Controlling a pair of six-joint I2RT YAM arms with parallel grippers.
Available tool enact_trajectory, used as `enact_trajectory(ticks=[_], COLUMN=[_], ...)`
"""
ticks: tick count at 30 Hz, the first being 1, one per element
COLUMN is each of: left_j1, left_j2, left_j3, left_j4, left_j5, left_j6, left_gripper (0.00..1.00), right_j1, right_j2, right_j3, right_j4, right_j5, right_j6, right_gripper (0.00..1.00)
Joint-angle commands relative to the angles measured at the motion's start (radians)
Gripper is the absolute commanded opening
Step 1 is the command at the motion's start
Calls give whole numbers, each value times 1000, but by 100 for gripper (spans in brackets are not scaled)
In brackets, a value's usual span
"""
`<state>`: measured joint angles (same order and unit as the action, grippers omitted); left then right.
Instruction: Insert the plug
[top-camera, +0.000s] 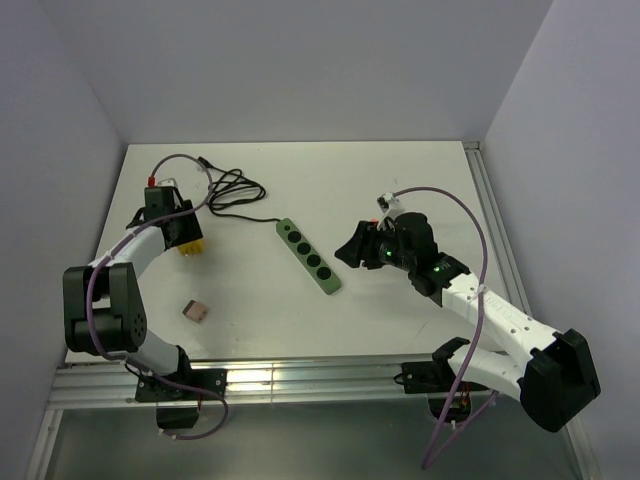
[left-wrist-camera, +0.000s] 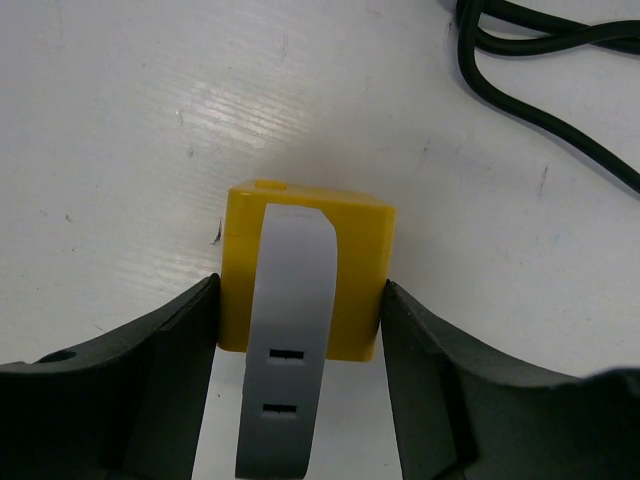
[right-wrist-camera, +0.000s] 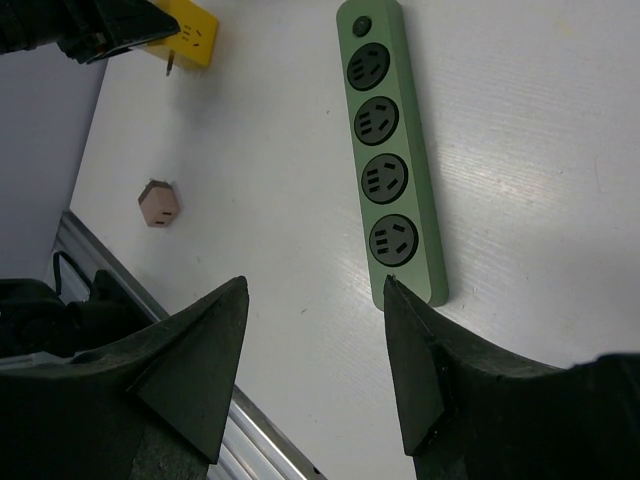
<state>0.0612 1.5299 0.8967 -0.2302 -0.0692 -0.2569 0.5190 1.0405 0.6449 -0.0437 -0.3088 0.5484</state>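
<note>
The plug is a yellow block held in my left gripper over the white table at the left; it also shows in the right wrist view. My left gripper straddles it, with a black finger pressed against each side, and a grey slotted strip crosses its top. The green power strip with several black sockets lies mid-table, empty. My right gripper hovers open above the strip's near end, holding nothing; it sits just right of the strip.
A black cable coils from the strip's far end toward the back left, close to the plug. A small brown hexagonal adapter lies near the front left. An aluminium rail runs along the near table edge.
</note>
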Motion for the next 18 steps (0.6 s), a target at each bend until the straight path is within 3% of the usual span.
enact_trajectory(ticks=[1, 6, 9, 18], left_j1=[9, 11, 11, 63], left_j2=[12, 10, 3, 91], left_j3=[22, 31, 18, -12], left_j4=[22, 17, 43, 190], left_j5=[60, 159, 221, 646], left_j6=[-22, -30, -41, -108], left_gripper=[35, 0, 0, 0], right_j1=[1, 1, 1, 1], right_j2=[-33, -34, -28, -33], right_j3=[-5, -5, -7, -14], right_j4=[41, 39, 41, 39], right_j5=[-1, 2, -1, 4], right_j6=[-11, -10, -10, -8], right_gripper=[64, 64, 63, 63])
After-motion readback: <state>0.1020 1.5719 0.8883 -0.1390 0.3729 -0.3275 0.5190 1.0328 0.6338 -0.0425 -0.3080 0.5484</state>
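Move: Some 33 cm to the right of the left hand, roughly level with it fore and aft and about 5 cm lower, lies the middle of the green power strip. The cable coil is about 22 cm ahead and 9 cm right of that hand; the small brown plug lies roughly 15 cm back and 3 cm right. From the idle right hand the strip's middle is about 12 cm ahead, 10 cm left and 15 cm down. Swinging off to its right towards the green power strip, the left hand keeps its pinch on the yellow plug block and carries it about 6 cm, starting slowly and then speeding up, almost level and only about 1 cm forward. The wrist rolls some 20 degrees so the fingertips swing out to the right, with a slight clockwise turn. ##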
